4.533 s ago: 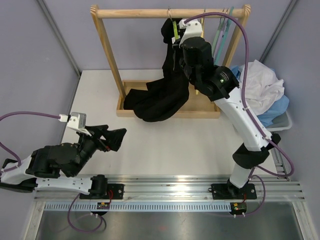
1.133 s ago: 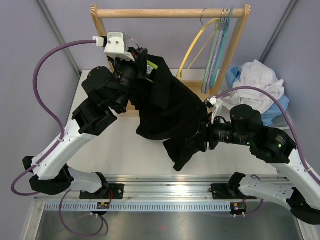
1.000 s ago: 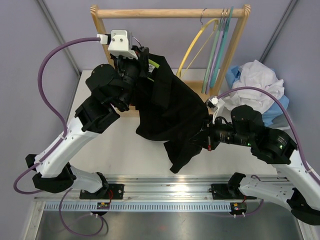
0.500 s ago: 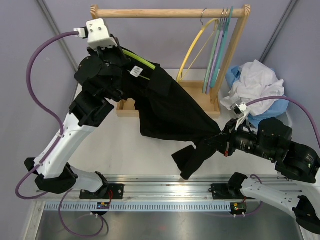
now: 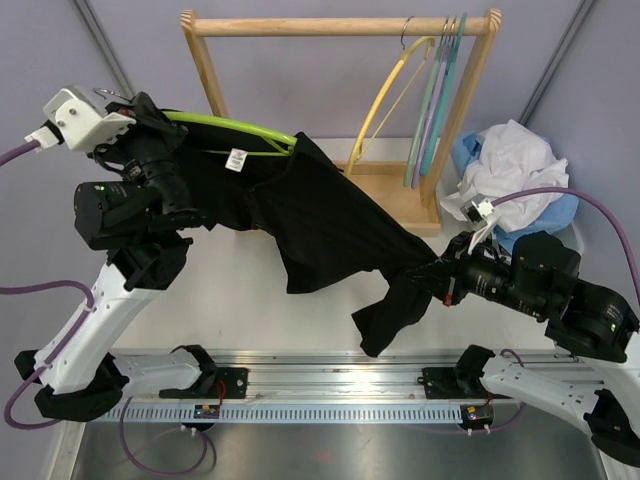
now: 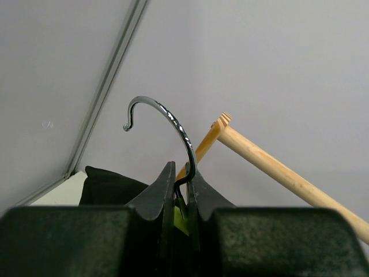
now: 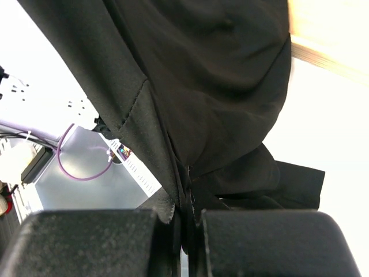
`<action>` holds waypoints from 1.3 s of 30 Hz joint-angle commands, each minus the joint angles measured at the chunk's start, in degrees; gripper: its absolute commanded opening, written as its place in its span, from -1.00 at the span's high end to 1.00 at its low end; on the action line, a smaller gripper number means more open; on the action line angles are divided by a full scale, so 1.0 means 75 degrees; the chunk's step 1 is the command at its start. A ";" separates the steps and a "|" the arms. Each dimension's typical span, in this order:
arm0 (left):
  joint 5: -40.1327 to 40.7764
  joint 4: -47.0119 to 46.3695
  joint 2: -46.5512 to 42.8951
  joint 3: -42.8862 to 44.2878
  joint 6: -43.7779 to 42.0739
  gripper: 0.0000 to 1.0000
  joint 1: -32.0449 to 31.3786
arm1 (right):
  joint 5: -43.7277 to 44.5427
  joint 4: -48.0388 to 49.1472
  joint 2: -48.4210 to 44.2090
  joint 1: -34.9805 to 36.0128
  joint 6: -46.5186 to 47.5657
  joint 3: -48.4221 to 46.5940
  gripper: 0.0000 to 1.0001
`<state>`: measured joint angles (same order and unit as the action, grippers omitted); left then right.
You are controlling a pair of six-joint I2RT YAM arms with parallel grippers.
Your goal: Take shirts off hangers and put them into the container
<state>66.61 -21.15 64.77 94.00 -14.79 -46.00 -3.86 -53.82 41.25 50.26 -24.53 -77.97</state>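
The black shirt [image 5: 330,225] is stretched across the table between both arms. My left gripper [image 5: 150,108], raised at the far left, is shut on the neck of the lime green hanger [image 5: 230,125] just under its metal hook [image 6: 167,124]. The hanger's green arm shows bare, with the shirt still caught on its right end. My right gripper [image 5: 440,278] is shut on a bunch of the black shirt [image 7: 219,75] low on the right. The white shirt [image 5: 515,165] lies heaped in the container [image 5: 572,247] at the far right.
The wooden rack [image 5: 340,25] stands at the back, with yellow [image 5: 385,90], pale green, lilac and teal hangers [image 5: 435,100] bare at its right end. A light blue garment [image 5: 560,210] lies under the white shirt. The rack's rod [image 6: 277,173] passes right of my left gripper.
My left arm has swung the lime green hanger left, away from the rack. My right gripper has pulled the black shirt right, stretching it and baring the hanger's arm.
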 commanded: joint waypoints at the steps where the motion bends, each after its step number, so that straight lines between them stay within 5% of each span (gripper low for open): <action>1: 0.0751 -0.2382 -0.0667 -0.0004 0.0096 1.00 0.0461 | 0.0479 -0.1308 -0.0146 0.0060 -0.0022 0.0002 1.00; 10: 0.0494 -0.2700 -0.1979 -0.0977 0.1127 1.00 0.0485 | 0.2036 -0.2057 0.0252 0.0060 -0.0302 -0.0045 1.00; 17: -0.0044 -0.0874 -0.2776 -0.1283 0.3270 1.00 0.0485 | 0.3490 -0.2785 0.0839 0.0060 -0.0701 0.0224 1.00; 20: -0.0431 0.1274 -0.2824 -0.1107 0.4453 1.00 0.0485 | 0.3386 -0.2574 0.0839 0.0060 -0.0690 0.0377 1.00; 23: -0.1238 0.3895 -0.2836 -0.1025 0.6536 1.00 0.0485 | 0.3374 -0.2468 0.0909 0.0060 -0.0631 0.0412 1.00; 26: -0.2842 0.5182 -0.2941 -0.1805 0.9088 1.00 0.0485 | 0.3188 -0.2246 0.0956 0.0060 -0.0561 0.0494 1.00; 29: -0.4680 0.5339 -0.2999 -0.2872 1.0147 1.00 0.0461 | 0.3081 -0.2082 0.1003 0.0060 -0.0479 0.0483 1.00; 39: -0.7133 0.4590 -0.3012 -0.4494 1.1066 1.00 -0.0124 | 0.2695 -0.1520 0.1436 0.0060 -0.0221 0.0518 1.00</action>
<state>22.48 20.12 43.09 59.66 63.79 -45.95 16.84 -68.38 51.29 50.96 -27.77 -74.00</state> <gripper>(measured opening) 0.103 0.010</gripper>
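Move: The left hand, high up, holds the green hanger at its hook; the black shirt's middle lies about 21 cm to its right, 9 cm back and 14 cm lower. The hanger's bare end is some 23 cm right, 6 cm back and 4 cm lower. From the right hand, which grips the cloth, the shirt's middle is roughly 6 cm ahead, 23 cm left and 9 cm higher; the yellow hanger is about 29 cm ahead, 6 cm left and 3 cm higher. Outward to the left and back first, some 7 cm each way, the left hand then swings right and sinks about 20 cm both ways towards the right hand, turning the green hanger clockwise well over 45 degrees. Meanwhile the right hand sinks roughly 10 cm, edging forward and right, its fingers tipping down. Both keep their grip, on hook and cloth. ##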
